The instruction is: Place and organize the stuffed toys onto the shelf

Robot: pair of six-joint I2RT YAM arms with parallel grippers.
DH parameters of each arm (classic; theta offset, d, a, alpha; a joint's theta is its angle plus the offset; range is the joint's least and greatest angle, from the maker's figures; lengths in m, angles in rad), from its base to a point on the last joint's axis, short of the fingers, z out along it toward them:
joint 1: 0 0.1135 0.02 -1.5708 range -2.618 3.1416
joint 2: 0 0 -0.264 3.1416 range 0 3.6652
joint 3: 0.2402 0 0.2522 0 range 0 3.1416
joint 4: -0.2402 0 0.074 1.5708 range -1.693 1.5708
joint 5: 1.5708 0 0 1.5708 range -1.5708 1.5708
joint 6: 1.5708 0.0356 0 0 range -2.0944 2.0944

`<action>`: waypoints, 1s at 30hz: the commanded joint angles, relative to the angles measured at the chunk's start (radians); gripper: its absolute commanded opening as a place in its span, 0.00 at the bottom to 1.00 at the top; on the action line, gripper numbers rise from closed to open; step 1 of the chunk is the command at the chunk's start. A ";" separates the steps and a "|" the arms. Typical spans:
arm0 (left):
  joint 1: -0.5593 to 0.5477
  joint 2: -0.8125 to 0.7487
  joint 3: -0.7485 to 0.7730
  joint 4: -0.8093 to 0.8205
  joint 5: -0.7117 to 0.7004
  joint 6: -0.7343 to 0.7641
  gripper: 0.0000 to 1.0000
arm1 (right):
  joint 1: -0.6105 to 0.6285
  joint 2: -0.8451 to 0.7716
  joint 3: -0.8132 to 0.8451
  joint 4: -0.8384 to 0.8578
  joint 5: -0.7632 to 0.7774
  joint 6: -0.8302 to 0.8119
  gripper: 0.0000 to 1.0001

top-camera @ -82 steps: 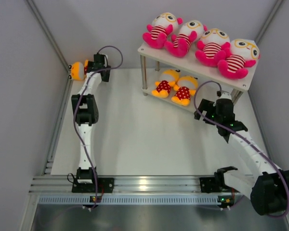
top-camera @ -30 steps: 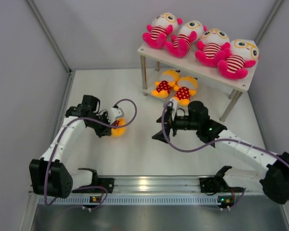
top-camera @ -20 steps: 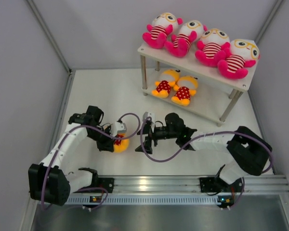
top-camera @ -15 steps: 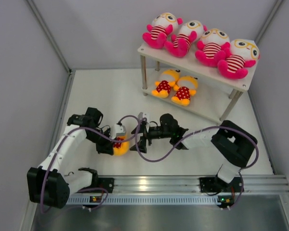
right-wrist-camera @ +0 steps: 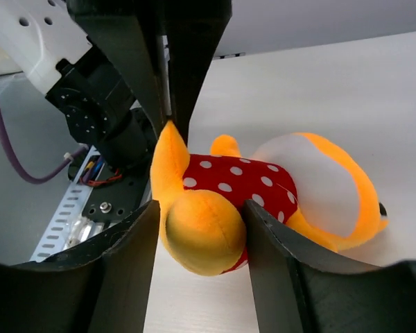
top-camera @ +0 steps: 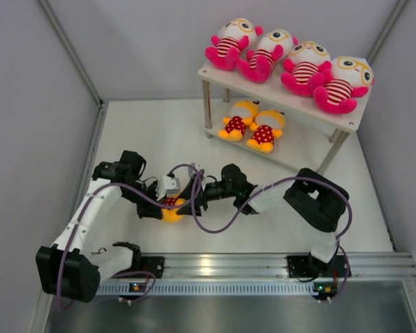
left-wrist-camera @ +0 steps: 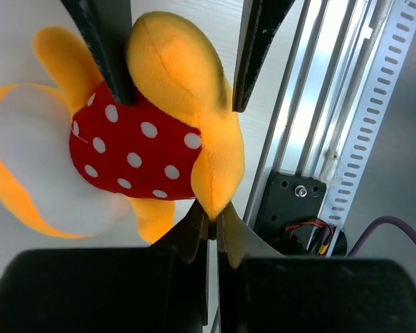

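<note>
An orange-yellow stuffed toy (top-camera: 172, 210) with a red dotted body (left-wrist-camera: 135, 142) is held up above the white table between both arms, near the front rail. My left gripper (left-wrist-camera: 211, 220) is shut on the tip of one of its limbs. My right gripper (right-wrist-camera: 201, 208) comes from the opposite side, its two fingers pressed against either side of the toy's round orange foot (right-wrist-camera: 204, 232). The shelf (top-camera: 357, 114) stands at the back right. Several pink striped toys (top-camera: 301, 66) sit in a row on its top board. Two orange toys (top-camera: 237, 119) (top-camera: 265, 129) lie on the lower board (top-camera: 301, 151).
The aluminium rail (top-camera: 215, 267) with the arm bases runs along the near edge, right beside the held toy (left-wrist-camera: 312, 104). Purple cables (top-camera: 215, 225) loop around both wrists. Grey walls (top-camera: 28, 104) close the left, back and right sides.
My right arm has swung left from the shelf to the toy and its jaws have narrowed onto the foot. My left arm brought the toy from the far left corner down toward the rail.
</note>
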 commanded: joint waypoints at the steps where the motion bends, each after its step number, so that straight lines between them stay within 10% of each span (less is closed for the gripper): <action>1: 0.000 -0.010 0.063 -0.050 0.044 0.015 0.00 | 0.024 0.002 -0.012 0.086 -0.058 0.025 0.52; 7: 0.002 0.008 0.057 -0.046 0.044 -0.014 0.06 | 0.035 -0.028 0.023 0.025 0.002 0.057 0.00; 8: 0.002 0.011 0.062 -0.046 0.038 -0.028 0.22 | 0.035 -0.050 0.028 -0.073 0.030 0.042 0.00; 10: 0.002 0.014 0.097 -0.044 0.011 -0.097 0.93 | 0.029 -0.163 0.008 -0.182 0.089 -0.041 0.00; 11: 0.002 0.016 0.117 -0.036 0.006 -0.131 0.98 | 0.026 -0.208 -0.017 -0.312 0.137 -0.070 0.00; 22: 0.006 0.155 0.566 -0.003 -0.072 -0.524 0.98 | -0.106 -0.817 0.127 -1.383 0.511 -0.337 0.00; 30: 0.008 0.235 0.597 0.005 -0.105 -0.528 0.98 | -0.377 -0.937 0.164 -1.591 0.774 -0.584 0.00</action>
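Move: The last yellow toy hangs level between the hands, head forward, one foot already pinched in the left fingers; its middle lies about 6 cm ahead of the left hand and some 3 cm below. From the right hand, whose half-closed fingers point left around the other foot, it is about 5 cm ahead, 3 cm left and 3 cm lower. On the lower shelf, two yellow toys sit roughly 34 cm ahead and 31 cm right, and 38 ahead and 21 right, both some 8 cm lower. The right fingers shut on the toy's near foot and pinch it; the left fingers then spring wide and let go of the other foot. The right hand carries the toy some 25 cm to its right and about 11 cm up, late on also forward towards the lower shelf, swinging clockwise as its fingers tip down. The left hand draws clear, up and forward by about 10 cm each. ##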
